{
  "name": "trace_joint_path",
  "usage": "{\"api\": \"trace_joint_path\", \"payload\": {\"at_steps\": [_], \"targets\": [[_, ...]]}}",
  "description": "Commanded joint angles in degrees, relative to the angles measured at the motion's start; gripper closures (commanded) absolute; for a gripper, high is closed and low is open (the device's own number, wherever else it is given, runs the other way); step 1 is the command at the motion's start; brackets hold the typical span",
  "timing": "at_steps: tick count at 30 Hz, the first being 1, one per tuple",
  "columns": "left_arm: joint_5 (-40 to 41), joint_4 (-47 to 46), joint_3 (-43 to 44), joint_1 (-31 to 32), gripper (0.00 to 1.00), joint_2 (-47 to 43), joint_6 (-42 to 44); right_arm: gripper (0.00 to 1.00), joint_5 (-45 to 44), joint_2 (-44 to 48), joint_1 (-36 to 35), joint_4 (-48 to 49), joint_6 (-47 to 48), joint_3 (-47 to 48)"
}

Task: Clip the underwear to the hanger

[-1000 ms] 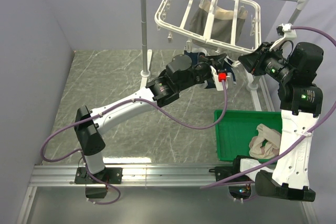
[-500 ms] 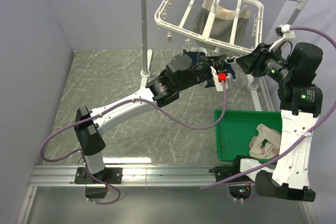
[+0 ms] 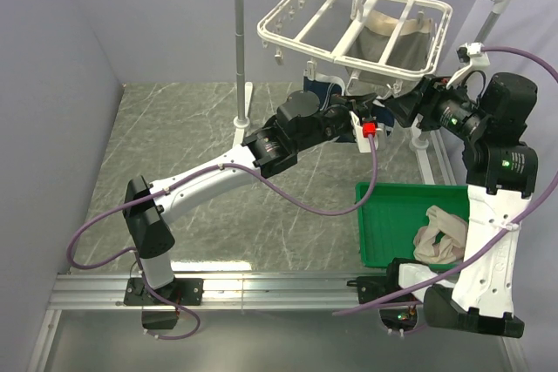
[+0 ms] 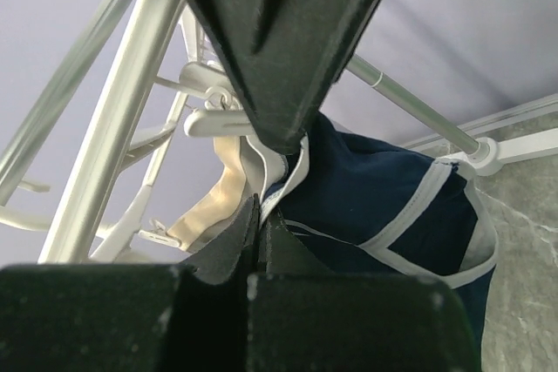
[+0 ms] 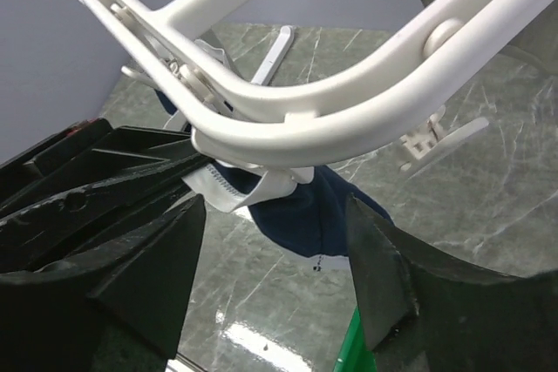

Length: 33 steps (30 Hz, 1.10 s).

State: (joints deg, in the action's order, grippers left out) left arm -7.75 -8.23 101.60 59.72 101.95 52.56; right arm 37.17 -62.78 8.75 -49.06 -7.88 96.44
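Observation:
The white hanger (image 3: 349, 28) hangs from the stand's crossbar, nearly level. The navy underwear (image 3: 321, 89) hangs below its near edge. In the left wrist view my left gripper (image 4: 260, 219) is shut on the white waistband of the underwear (image 4: 384, 189), just under a white clip (image 4: 218, 119). In the right wrist view my right gripper (image 5: 279, 272) stands open below the hanger's rim (image 5: 331, 119), with nothing between its fingers. The waistband of the underwear (image 5: 305, 206) runs up to a clip there. From above, the right gripper (image 3: 397, 109) faces the left gripper (image 3: 370, 100).
An olive-grey garment with a beige band (image 3: 384, 37) hangs from the hanger. A green bin (image 3: 388, 215) holding a beige cloth (image 3: 445, 237) sits at the right front. The stand's white pole (image 3: 237, 41) rises behind the left arm.
My right gripper has opened and drawn slightly back. The hanger's near edge has swung up, so the frame sits more level. The left gripper stays shut on the waistband.

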Motion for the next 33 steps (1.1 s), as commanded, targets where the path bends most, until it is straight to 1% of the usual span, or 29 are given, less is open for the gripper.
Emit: {"api": "trace_joint_path", "payload": {"at_steps": [1,3,4,5,6,8,9,11,12,14,16,19,20,23,24,26,27,28,29,30,31,32,33], "targets": [[-1.3,1.0,1.5,0.4,0.98,-3.0,-2.1,0.27,1.2,1.7,-0.5,-0.3,-0.1,2.9],[-2.0,2.4,0.7,0.5,0.9,-3.7,-2.2,0.25,1.4,2.2,-0.5,-0.4,0.0,3.3],[-2.4,2.3,-0.1,0.7,0.77,-4.2,-2.3,0.23,1.4,2.3,-0.5,-0.9,0.1,3.6],[-2.6,2.6,-1.5,0.8,0.72,-5.0,-2.4,0.23,1.5,2.5,-0.4,-1.3,0.3,3.8],[-2.6,3.1,-2.1,0.9,0.63,-5.4,-2.5,0.22,1.5,2.7,-0.4,-1.7,0.8,4.3],[-2.5,3.9,-3.3,1.2,0.54,-6.7,-3.2,0.21,1.7,2.8,-0.4,-3.0,1.2,4.5],[-2.6,5.6,-3.6,1.2,0.44,-6.9,-4.1,0.21,1.6,2.8,-0.4,-4.1,1.9,4.9],[-2.9,6.8,-4.7,1.3,0.36,-8.2,-5.1,0.2,1.3,3.0,-0.4,-5.1,2.4,5.2],[-2.8,7.6,-5.3,1.4,0.22,-8.8,-6.1,0.2,1.3,3.1,-0.4,-5.6,3.0,5.3],[-2.4,10.4,-7.4,2.0,0.1,-10.5,-6.8,0.18,1.8,3.3,-0.4,-7.5,3.7,5.6],[-2.1,11.7,-9.7,2.4,0.01,-12.9,-8.3,0.15,2.4,3.7,-0.4,-8.7,4.5,5.0],[-1.2,15.8,-11.9,2.9,0.01,-15.4,-12.0,0.15,2.4,5.8,-0.4,-8.6,5.4,2.5],[-0.8,19.0,-12.2,2.9,0.01,-16.9,-12.9,0.14,2.1,7.0,-0.4,-8.5,5.7,1.4],[-0.6,24.3,-13.2,2.9,0.01,-19.9,-19.8,0.13,2.5,9.1,-0.4,-9.0,7.4,-0.5],[-0.9,28.1,-13.4,2.9,0.01,-20.9,-23.8,0.12,2.6,9.6,-0.4,-9.3,9.3,-1.0],[-1.3,31.8,-14.1,2.9,0.01,-23.4,-28.2,0.11,2.8,11.2,-0.4,-10.3,10.6,-2.8],[0.1,35.4,-14.1,2.9,0.01,-24.1,-33.4,0.11,2.5,11.7,-0.4,-10.4,11.7,-3.7],[1.3,37.6,-13.5,2.8,0.01,-25.0,-36.4,0.11,2.0,12.2,-0.4,-11.1,12.4,-4.5],[1.9,39.4,-13.5,2.3,0.01,-25.7,-41.1,0.1,1.0,13.4,-0.4,-11.3,12.8,-6.4],[0.2,41.4,-14.2,-1.2,0.01,-27.1,-42.3,0.1,0.4,14.1,-0.4,-11.6,13.8,-7.7],[-4.1,41.6,-17.0,-3.8,0.01,-30.6,-43.4,0.1,0.1,14.8,-0.5,-11.8,14.4,-8.9],[-5.4,41.9,-18.1,-6.9,0.01,-32.1,-45.0,0.09,-0.6,16.2,-0.4,-12.0,15.0,-11.4],[-6.6,42.9,-18.9,-13.5,0.01,-33.0,-48.1,0.09,-1.0,17.0,-0.4,-12.1,16.0,-12.7]]}}
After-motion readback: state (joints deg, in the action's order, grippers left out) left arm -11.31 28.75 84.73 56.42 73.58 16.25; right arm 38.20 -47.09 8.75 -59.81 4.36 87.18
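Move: My left hand still pinches the right end of the underwear's waistband at the right clip, which is about 2 cm to its right, 1 cm ahead and 1 cm up. The left clip is some 12 cm to its left and 4 cm ahead; the underwear's middle is 6 cm left, 1 cm ahead and 7 cm below. My right hand is already open, with the right clip about 2 cm ahead, 1 cm left and 1 cm up. I open my left fingers wide, let go of the waistband and draw that hand back about 10 cm, away from the clip and sinking. It then swings left, 15 cm in all, rolling some 45 degrees about its pointing direction. Meanwhile my right hand backs straight off the clip about 8 cm, opening a little more, first rising slightly, then dipping below its starting height. ##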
